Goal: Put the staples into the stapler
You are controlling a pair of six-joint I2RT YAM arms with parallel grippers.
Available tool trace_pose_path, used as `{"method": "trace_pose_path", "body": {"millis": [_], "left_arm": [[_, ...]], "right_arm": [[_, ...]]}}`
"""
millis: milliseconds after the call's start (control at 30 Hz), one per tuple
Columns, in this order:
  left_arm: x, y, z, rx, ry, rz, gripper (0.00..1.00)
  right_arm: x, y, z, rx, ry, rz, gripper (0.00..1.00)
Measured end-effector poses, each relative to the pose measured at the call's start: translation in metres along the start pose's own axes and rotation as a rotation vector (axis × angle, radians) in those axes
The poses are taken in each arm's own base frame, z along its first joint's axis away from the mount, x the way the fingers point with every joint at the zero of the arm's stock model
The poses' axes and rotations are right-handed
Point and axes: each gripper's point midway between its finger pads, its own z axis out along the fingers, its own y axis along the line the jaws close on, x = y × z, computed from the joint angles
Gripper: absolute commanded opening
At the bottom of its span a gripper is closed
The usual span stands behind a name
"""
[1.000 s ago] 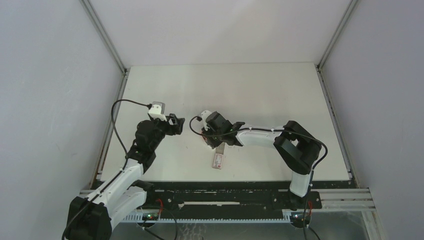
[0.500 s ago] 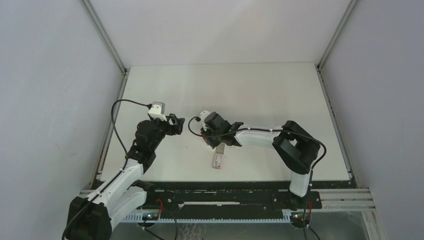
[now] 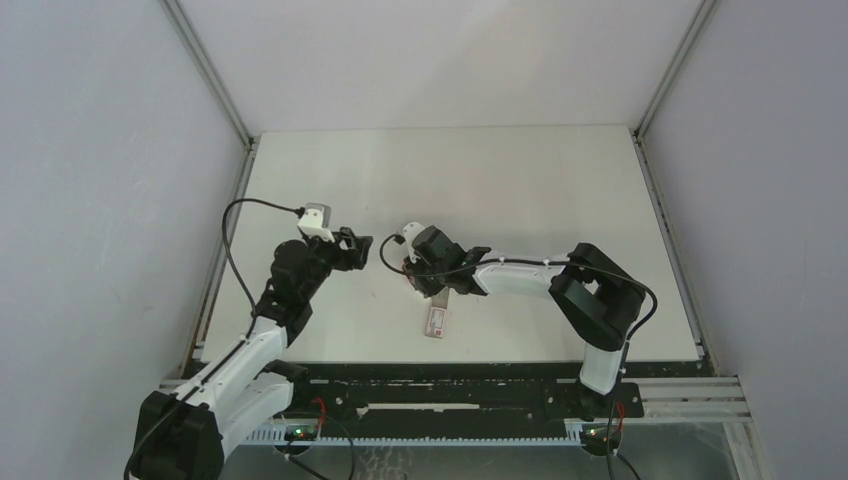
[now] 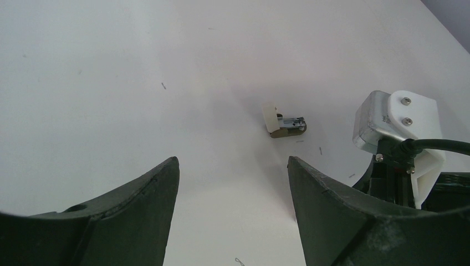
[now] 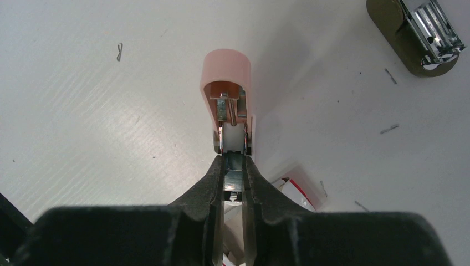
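My right gripper (image 3: 413,268) (image 5: 234,159) is shut on the metal channel of a tiny stapler (image 5: 228,97), whose pink cover is swung open away from the fingers. Just under and right of the right gripper's fingers lies the staples box (image 3: 437,320) (image 5: 295,189), white with red print, partly hidden by them. A second tiny piece (image 4: 285,124) (image 5: 414,40), dark olive-grey with a chrome insert and a cream end, lies loose on the table beyond. My left gripper (image 3: 357,246) (image 4: 233,162) hovers open and empty left of the right gripper, aimed at that dark piece.
Loose single staples (image 5: 389,129) are scattered on the white table (image 3: 520,190). Grey walls close in the left, right and back. The right wrist camera (image 4: 394,119) stands close to my left gripper's right finger.
My left gripper has crept slightly right toward the right gripper. The right gripper and what it holds have barely moved.
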Motion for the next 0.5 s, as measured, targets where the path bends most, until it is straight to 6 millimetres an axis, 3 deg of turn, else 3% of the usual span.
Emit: {"method": "trace_pose_path", "body": {"millis": [200, 500], "left_arm": [[0.011, -0.013, 0.002, 0.073, 0.026, -0.048, 0.74], [0.048, -0.036, 0.005, 0.212, 0.132, -0.112, 0.73]], "right_arm": [[0.003, -0.001, -0.003, -0.002, 0.0, 0.024, 0.05], [0.01, -0.006, -0.015, 0.004, -0.01, 0.051, 0.05]]}}
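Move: Straight below and to the right of the open left hand lies the pink stapler, about 8 cm right, 2 cm back and 14 cm down; the olive stapler is some 6 cm ahead, 8 cm right and 15 cm below that hand. For the right hand, already pinching the staple strip, the pink stapler's middle is about 3 cm ahead and 2 cm left, the olive one 11 cm ahead and 2 cm left, the staple box 5 cm back and 3 cm right. Closing in on the pink stapler from its left, the left hand swings about 4 cm right, sinks nearly as far and draws back 2 cm, turning some 10 degrees clockwise with its fingers still wide. Meanwhile the right hand keeps its pinch on the staples and eases barely 2 cm right and slightly back, away from the stapler's hood. ##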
